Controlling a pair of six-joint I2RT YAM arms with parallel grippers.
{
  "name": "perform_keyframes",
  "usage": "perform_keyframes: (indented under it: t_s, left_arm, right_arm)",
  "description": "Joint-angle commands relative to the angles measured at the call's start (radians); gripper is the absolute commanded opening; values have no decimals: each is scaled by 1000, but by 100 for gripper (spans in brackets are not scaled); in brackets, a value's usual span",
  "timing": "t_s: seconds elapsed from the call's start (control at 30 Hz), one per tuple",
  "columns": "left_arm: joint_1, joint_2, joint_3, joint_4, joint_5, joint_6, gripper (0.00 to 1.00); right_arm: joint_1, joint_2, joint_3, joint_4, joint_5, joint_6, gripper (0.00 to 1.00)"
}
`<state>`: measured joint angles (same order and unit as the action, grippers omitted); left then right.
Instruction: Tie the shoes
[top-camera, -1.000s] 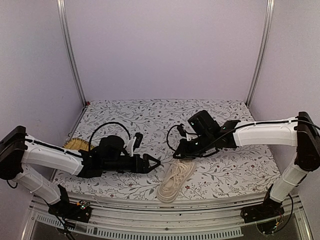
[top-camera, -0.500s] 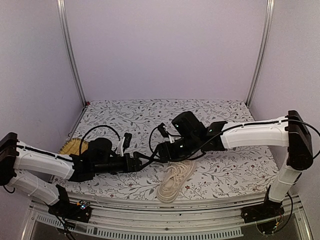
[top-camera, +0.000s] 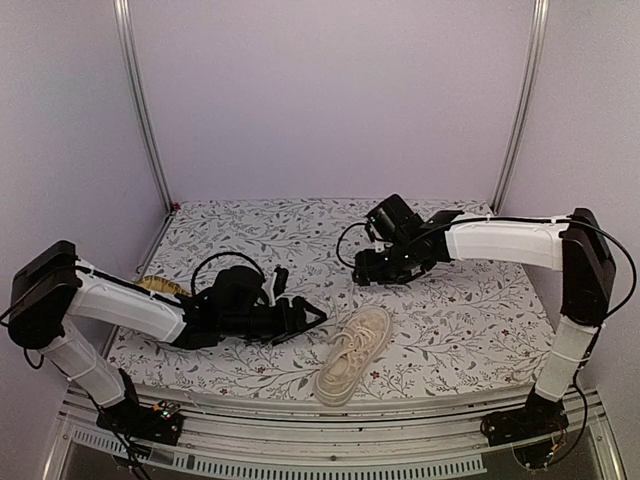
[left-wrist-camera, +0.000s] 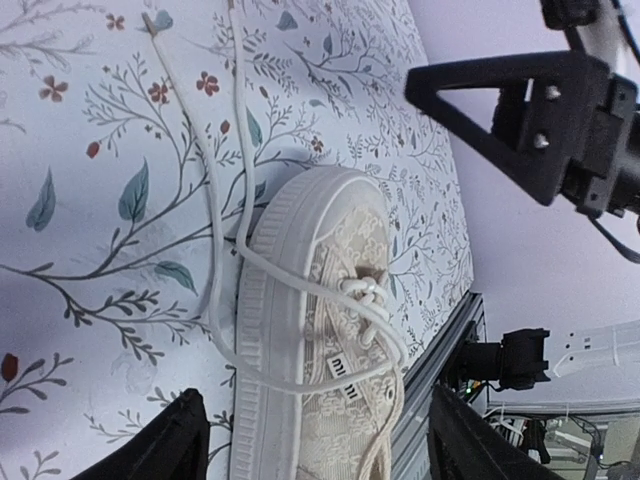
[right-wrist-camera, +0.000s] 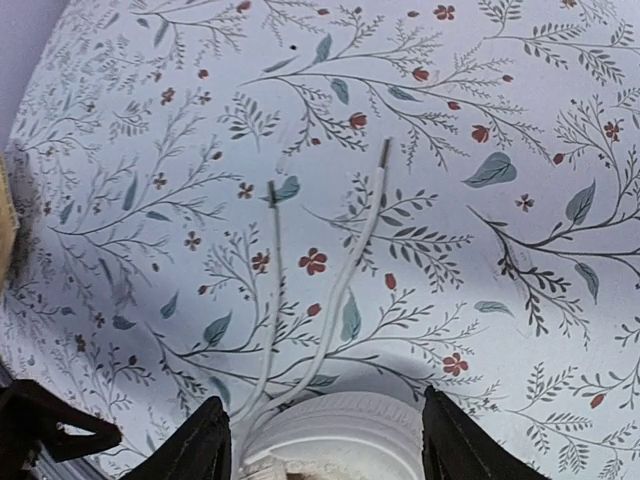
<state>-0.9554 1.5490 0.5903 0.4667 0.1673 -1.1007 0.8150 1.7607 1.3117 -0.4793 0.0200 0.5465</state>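
The shoe (top-camera: 352, 355), a cream low-top sneaker with a thick off-white sole, lies near the front table edge. In the left wrist view the shoe (left-wrist-camera: 330, 340) has a small knot (left-wrist-camera: 365, 290) in its laces. One slack loop hangs over the sole, and two lace ends (left-wrist-camera: 195, 130) trail across the cloth. My left gripper (top-camera: 316, 318) is open just left of the shoe, with nothing between its fingers (left-wrist-camera: 180, 440). My right gripper (top-camera: 358, 273) hovers open beyond the toe. In the right wrist view, both lace ends (right-wrist-camera: 330, 300) lie flat past the toe (right-wrist-camera: 335, 430).
A floral cloth (top-camera: 470, 300) covers the table. A yellow woven mat (top-camera: 158, 288) lies at the left edge behind my left arm. The metal front rail (top-camera: 400, 415) runs just beyond the shoe's heel. The right gripper (left-wrist-camera: 540, 110) shows in the left wrist view above the shoe.
My right gripper swung left over the shoe, opened, then drew back toward the far right. The left gripper pulled back left, then returned beside the shoe.
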Motion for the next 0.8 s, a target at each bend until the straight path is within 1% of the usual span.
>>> perform_keyframes:
  t_s: [0.0, 0.07, 0.13, 0.2, 0.27, 0.37, 0.43, 0.57, 0.63, 0.7, 0.77]
  left_arm:
    - [-14, 0, 121, -221, -157, 95, 75]
    - [-33, -10, 161, -315, -261, 132, 77]
    - [-57, -21, 189, -408, -372, 153, 82]
    - [-61, -30, 196, -449, -447, 166, 91]
    - [-60, -44, 189, -459, -487, 171, 96]
    - [-59, -76, 152, -438, -540, 152, 97]
    - [-52, -118, 91, -395, -560, 117, 97]
    - [10, -205, -53, -239, -490, 59, 97]
    - [26, -251, -107, -183, -495, 68, 97]
    - [29, -289, -120, -203, -527, 103, 97]
    - [39, -307, -104, -271, -562, 128, 97]
  right_arm:
    - [-2, 137, 143, -98, 121, -43, 63]
    - [-3, 208, 206, -107, 124, -48, 61]
    - [-3, 283, 261, -122, 130, -49, 61]
    - [-4, 342, 322, -151, 141, -36, 61]
    - [-4, 387, 358, -176, 148, -18, 60]
    - [-5, 423, 375, -180, 136, 3, 57]
    - [-4, 441, 380, -179, 126, 12, 54]
    - [-4, 468, 390, -170, 92, 25, 46]
    - [-4, 485, 396, -171, 84, 29, 42]
    - [-4, 497, 397, -175, 81, 34, 39]
    - [-5, 511, 398, -180, 79, 42, 35]
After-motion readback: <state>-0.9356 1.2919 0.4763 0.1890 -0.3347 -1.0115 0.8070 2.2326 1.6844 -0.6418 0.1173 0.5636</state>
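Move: The free end of the right lace lies on the cloth about 5 cm ahead of the right hand, 2 cm to its left and some 12 cm below. The left lace runs roughly 3 cm to the left of it. The shoe's middle is about 15 cm back from the right hand, 2 cm left and 8 cm below. From the left hand, the right lace is about 14 cm ahead, 9 cm right and 9 cm below. Onto the right lace's free end the right hand sinks about 10 cm, going some 5 cm forward as it starts down, its fingers tipping steeper and narrowing from well open to under half without shutting; touch can't be made out. The left hand slips forward a little, then backs off left about 11 cm from the shoe, turning counter-clockwise and opening wide. ##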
